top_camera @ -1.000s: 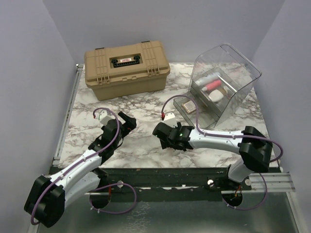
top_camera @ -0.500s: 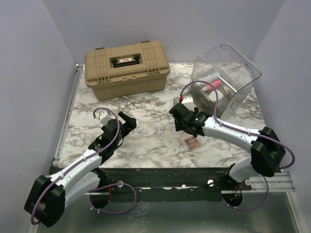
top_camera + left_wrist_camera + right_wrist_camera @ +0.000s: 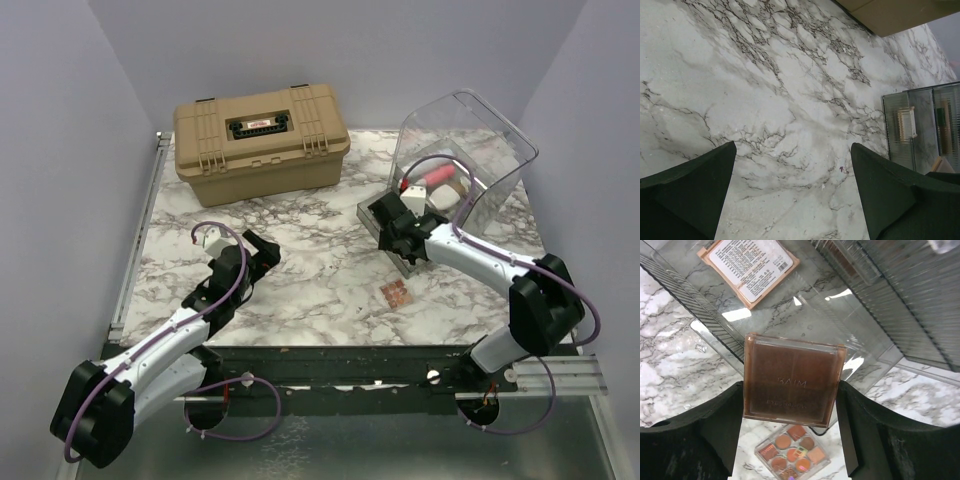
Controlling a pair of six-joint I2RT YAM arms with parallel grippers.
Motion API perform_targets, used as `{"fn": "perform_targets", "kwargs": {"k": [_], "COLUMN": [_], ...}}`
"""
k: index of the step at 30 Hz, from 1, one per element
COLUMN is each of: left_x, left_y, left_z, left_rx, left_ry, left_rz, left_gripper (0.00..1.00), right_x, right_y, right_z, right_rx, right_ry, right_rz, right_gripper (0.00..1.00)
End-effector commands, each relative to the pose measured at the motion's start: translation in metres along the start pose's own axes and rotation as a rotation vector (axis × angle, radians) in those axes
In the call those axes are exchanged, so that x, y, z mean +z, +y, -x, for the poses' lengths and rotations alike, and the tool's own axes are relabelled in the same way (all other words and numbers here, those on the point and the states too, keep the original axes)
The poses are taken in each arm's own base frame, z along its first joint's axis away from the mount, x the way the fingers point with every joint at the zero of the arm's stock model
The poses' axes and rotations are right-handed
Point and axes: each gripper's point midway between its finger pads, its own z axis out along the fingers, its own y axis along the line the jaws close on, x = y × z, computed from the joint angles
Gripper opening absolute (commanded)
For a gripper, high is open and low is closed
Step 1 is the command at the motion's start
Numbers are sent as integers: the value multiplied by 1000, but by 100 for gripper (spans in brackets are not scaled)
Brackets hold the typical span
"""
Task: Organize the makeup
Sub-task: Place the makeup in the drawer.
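Observation:
My right gripper (image 3: 790,395) is shut on a square brown eyeshadow palette (image 3: 792,360), holding it by its two sides above the pulled-out clear drawer (image 3: 850,315). A second palette (image 3: 749,267) lies label-up inside that drawer. A small clear palette (image 3: 792,452) with several round and square colours lies on the marble under the held one, also seen from above as the small palette (image 3: 397,294). In the top view the right gripper (image 3: 400,235) is at the bin's front. A pink tube (image 3: 437,175) and a white piece (image 3: 443,197) sit in the bin. My left gripper (image 3: 792,170) is open over bare marble.
The clear plastic bin (image 3: 470,150) stands at the back right with its drawer out toward the middle. A large tan hard case (image 3: 260,140) stands shut at the back left. The left gripper (image 3: 262,250) rests low, left of centre. The table edge runs along the front.
The right arm swung from the table's middle back and right to the bin's drawer, carrying the brown palette. The small clear palette stayed on the marble. The left arm has not moved.

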Motion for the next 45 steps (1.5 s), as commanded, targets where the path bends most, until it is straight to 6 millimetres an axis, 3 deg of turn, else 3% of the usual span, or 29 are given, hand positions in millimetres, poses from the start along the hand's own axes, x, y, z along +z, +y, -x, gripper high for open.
{"fn": "perform_targets", "kwargs": {"k": [1,8,20,26,34,45], "left_x": [-1,-2,-1,-1,-2,-2], "left_y": [5,6,3,1,2,2], "left_z": [4,4,5,4,5,4], "left_rx": [-8,-14,-15,-15,-16,-12], "left_ry": [-26,-25,-25,-19,-21,-17], "left_rz": [12,11,4,0,-3,-3], "left_gripper": [99,99,99,99,99,99], "right_x": [7,10,21,36,52,57], "right_y": [9,-7,-21,-16,-14,-20], "right_z": [2,3,2,-8,-5,-12], "right_rx": [160,348,513,539,581,567], "right_ry": [24,-18,-46,-20,-15,-1], "right_rz": [-40,-158,-269,-286,-299,-334], "right_gripper": [60,61,61,62,63,70]}}
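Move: The brown compact already in the right hand is bound for the bare floor at the near-right part of the pulled-out clear drawer, about 2 cm ahead, 3 cm right and 7 cm below. The other compact lies in that drawer some 6 cm ahead and 2 cm left; the colour palette is on the table about 8 cm back and 2 cm left, both around 8 cm lower. From the idle left hand that bare spot is roughly 28 cm right, 2 cm ahead and 8 cm below. The brown compact, still pinched between the right fingers, is swung clockwise about 35 degrees to line up with the drawer while easing a couple of centimetres right. It is lowered about 4 cm in all towards the bare floor beside the other compact, the later part of the descent going with some 2 cm forward. The fingers keep their hold throughout. ##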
